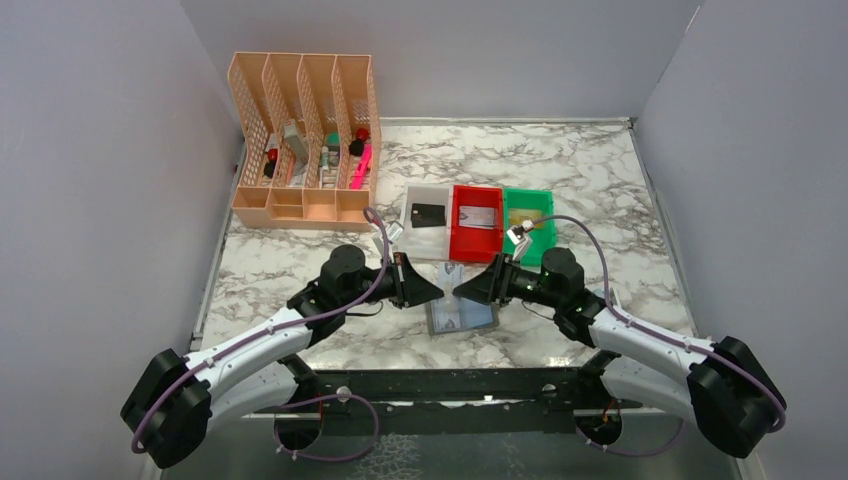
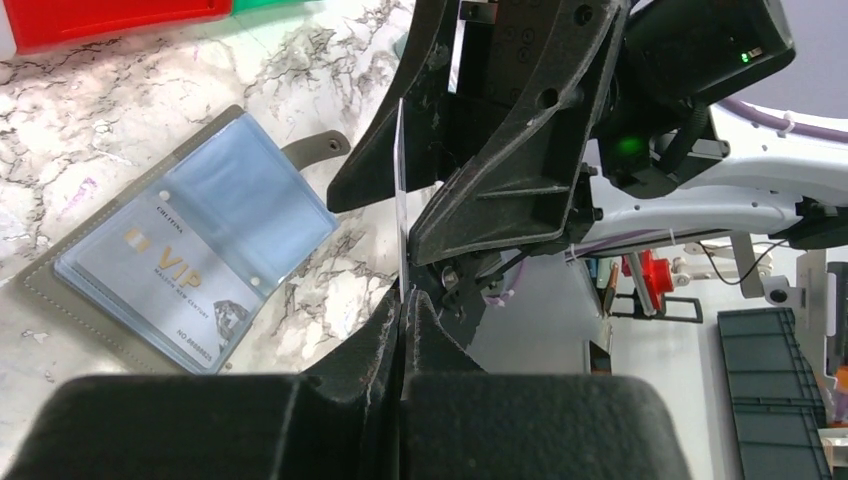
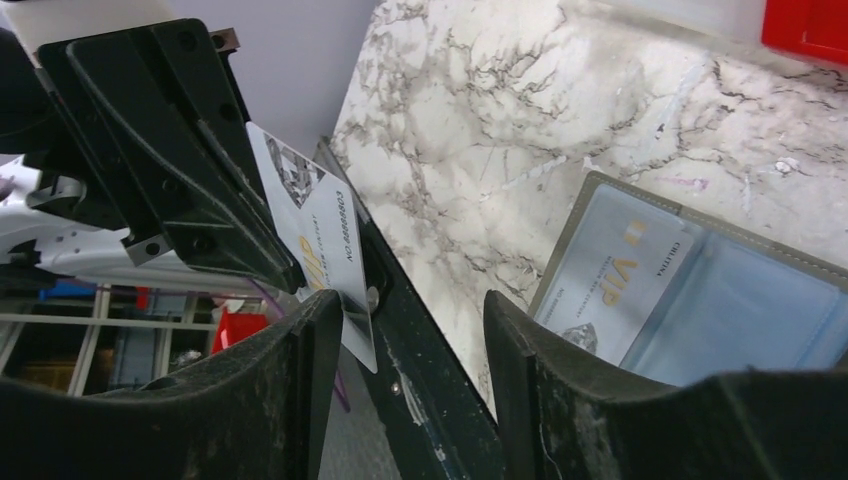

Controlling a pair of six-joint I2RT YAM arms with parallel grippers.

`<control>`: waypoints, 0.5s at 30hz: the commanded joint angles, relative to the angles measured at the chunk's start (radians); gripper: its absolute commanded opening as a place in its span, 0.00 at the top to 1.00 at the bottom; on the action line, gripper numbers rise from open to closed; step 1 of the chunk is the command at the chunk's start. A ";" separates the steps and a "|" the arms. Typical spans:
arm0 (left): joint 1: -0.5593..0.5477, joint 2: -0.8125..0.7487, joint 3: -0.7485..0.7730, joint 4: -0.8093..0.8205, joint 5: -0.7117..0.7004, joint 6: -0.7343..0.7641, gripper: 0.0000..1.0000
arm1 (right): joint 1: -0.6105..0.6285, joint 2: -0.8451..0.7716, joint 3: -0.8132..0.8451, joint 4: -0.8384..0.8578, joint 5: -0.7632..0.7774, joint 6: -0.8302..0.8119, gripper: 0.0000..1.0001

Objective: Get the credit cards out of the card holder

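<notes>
The card holder [image 1: 462, 316] lies open on the marble near the front edge, and its light-blue pocket [image 2: 215, 210] holds a pale VIP credit card [image 2: 165, 275]. My left gripper [image 2: 405, 295] is shut on the lower edge of another pale VIP card [image 3: 315, 235], holding it upright above the holder. My right gripper [image 3: 410, 310] stands open around that card. The card's free corner rests against one of its fingers [image 3: 300, 380], and the other finger [image 3: 545, 390] is well clear. The two grippers meet tip to tip [image 1: 453, 290].
At the back stand a white bin [image 1: 428, 228] with a black card, a red bin [image 1: 476, 240] with a silvery card and a green bin [image 1: 530, 240] with a gold card. A peach desk organiser [image 1: 305, 140] is at the back left. The table's black front rail [image 3: 440, 400] runs just below the grippers.
</notes>
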 commanded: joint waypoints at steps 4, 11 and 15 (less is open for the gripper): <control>0.004 0.009 -0.006 0.057 0.050 -0.011 1.00 | -0.031 0.002 -0.030 0.165 -0.109 0.059 0.50; 0.003 0.027 -0.002 0.065 0.063 -0.012 1.00 | -0.048 0.030 -0.034 0.236 -0.162 0.089 0.62; 0.004 0.026 0.006 0.067 0.072 -0.003 1.00 | -0.054 0.041 -0.043 0.273 -0.182 0.108 0.68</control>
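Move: The credit card I keep pinched on edge in my left hand has its middle about 3 cm right and 1 cm ahead of that hand. From my right hand it is roughly 3 cm left, 2 cm up and 1 cm back. The open card holder lies some 12 cm below my right hand, about 1 cm back. The red bin stands about 20 cm ahead and 4 cm right, and the white bin 20 cm ahead and 7 cm left. My left hand stays nearly in place, still pinching the card on edge. I raise my right hand about 2 cm to bring the card to the middle between its fingers, tipping the fingertips up some 5 to 10 degrees and closing the gap by nearly half, until one finger is on each face of the card. ##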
